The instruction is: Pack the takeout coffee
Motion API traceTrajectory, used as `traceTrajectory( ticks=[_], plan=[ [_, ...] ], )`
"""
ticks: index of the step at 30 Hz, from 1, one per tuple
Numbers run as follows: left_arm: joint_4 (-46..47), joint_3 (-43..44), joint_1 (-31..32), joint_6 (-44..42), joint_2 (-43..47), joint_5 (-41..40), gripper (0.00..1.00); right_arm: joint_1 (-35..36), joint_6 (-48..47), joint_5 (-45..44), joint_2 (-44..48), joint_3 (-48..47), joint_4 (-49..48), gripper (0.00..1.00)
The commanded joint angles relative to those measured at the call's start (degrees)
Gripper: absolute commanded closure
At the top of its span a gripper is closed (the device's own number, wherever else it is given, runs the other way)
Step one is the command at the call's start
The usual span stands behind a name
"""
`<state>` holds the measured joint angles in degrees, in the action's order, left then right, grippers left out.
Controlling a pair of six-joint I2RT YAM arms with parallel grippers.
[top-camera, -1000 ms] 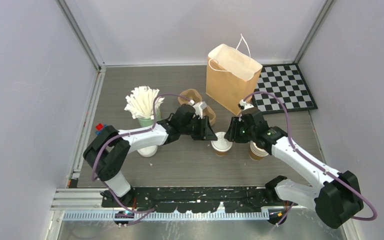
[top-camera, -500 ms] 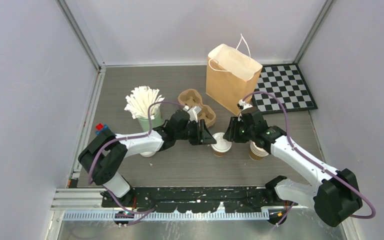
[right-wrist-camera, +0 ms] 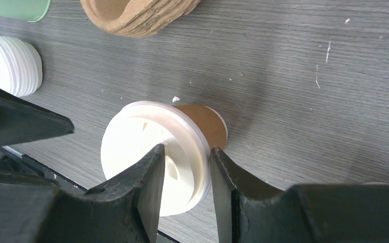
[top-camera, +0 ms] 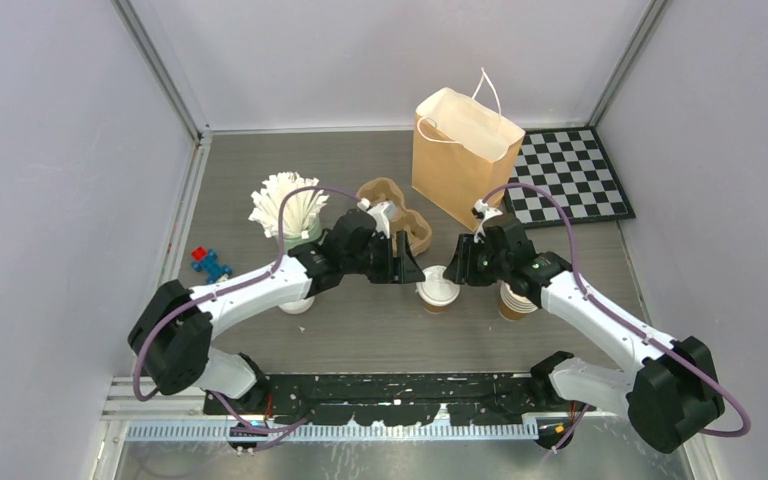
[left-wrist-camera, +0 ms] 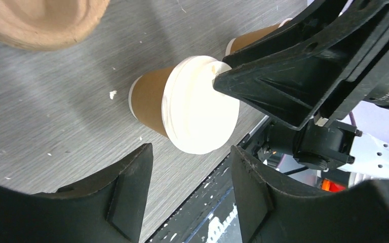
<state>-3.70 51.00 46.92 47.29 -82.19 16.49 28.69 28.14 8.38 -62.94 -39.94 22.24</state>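
The takeout coffee [top-camera: 438, 289], a brown paper cup under a white lid, stands upright on the table between my two grippers. The left gripper [top-camera: 409, 268] hangs just left of it, open, with nothing between its fingers. From the left wrist the lidded cup [left-wrist-camera: 195, 109] lies beyond the spread fingertips [left-wrist-camera: 141, 162]. The right gripper [top-camera: 457, 270] is at the cup's right side. Its jaws stand part way apart astride the lid's right rim [right-wrist-camera: 195, 147]: one finger lies over the lid's top, the other touches the rim from outside. The brown paper bag [top-camera: 465, 155] stands open behind.
A pulp cup carrier [top-camera: 397, 213] lies behind the left gripper. A stack of lidless cups [top-camera: 513, 301] stands right of the coffee. A pile of loose lids [top-camera: 296, 301], a green cup of white sticks [top-camera: 286, 212], a small blue and red toy [top-camera: 207, 263] and a checkerboard [top-camera: 572, 176] are also on the table.
The left gripper has opened wider and drawn back a little from the lid, its arm swinging out to the left. The cup sits slightly further left. The right gripper has barely moved.
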Motion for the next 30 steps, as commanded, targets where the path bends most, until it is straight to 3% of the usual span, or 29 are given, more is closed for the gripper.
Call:
traceTrajectory(
  ticks=[1, 17, 21, 30],
  plan=[
    [-5.44, 3.93, -0.33, -4.87, 2.4, -3.36, 0.41, -0.1, -1.76, 1.19, -1.0, 0.7, 2.13, 0.57],
    [-0.83, 7.51, -1.88, -12.33, -7.55, 4.53, 0.49, -0.1, -1.03, 1.68, -1.55, 1.55, 0.78, 0.57],
    [-1.34, 6.73, -2.26, -11.76, -9.27, 3.13, 0.63, -0.04, -1.17, 1.05, -2.75, 2.25, -0.23, 0.57],
    [-4.53, 0.67, -2.18, -7.77, -7.15, -0.94, 0.67, -0.04, 4.23, -0.12, -1.01, 8.25, -4.8, 0.58]
  ],
)
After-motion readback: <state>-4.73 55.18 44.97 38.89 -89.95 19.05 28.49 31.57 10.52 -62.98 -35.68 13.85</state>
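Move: The lidded cup stands about 4 cm to the left hand's right and roughly level with it front to back, its middle some 8 cm lower. From the cup, the cup stack lies some 17 cm farther right and about 1 cm nearer the base; the cup carrier's middle is about 20 cm beyond the cup and 9 cm to its left. The cup's middle is about 3 cm left of the right hand, 2 cm back and 5 cm below. Rising barely 2 cm while edging forward, the left hand then comes down about 4.5 cm onto the lid's left edge, ending roughly 2 cm farther forward; its half-open fingers close partway and pinch the rim. The right hand keeps its pinch on the opposite rim with its opening unchanged, drifting about 1 cm left. ##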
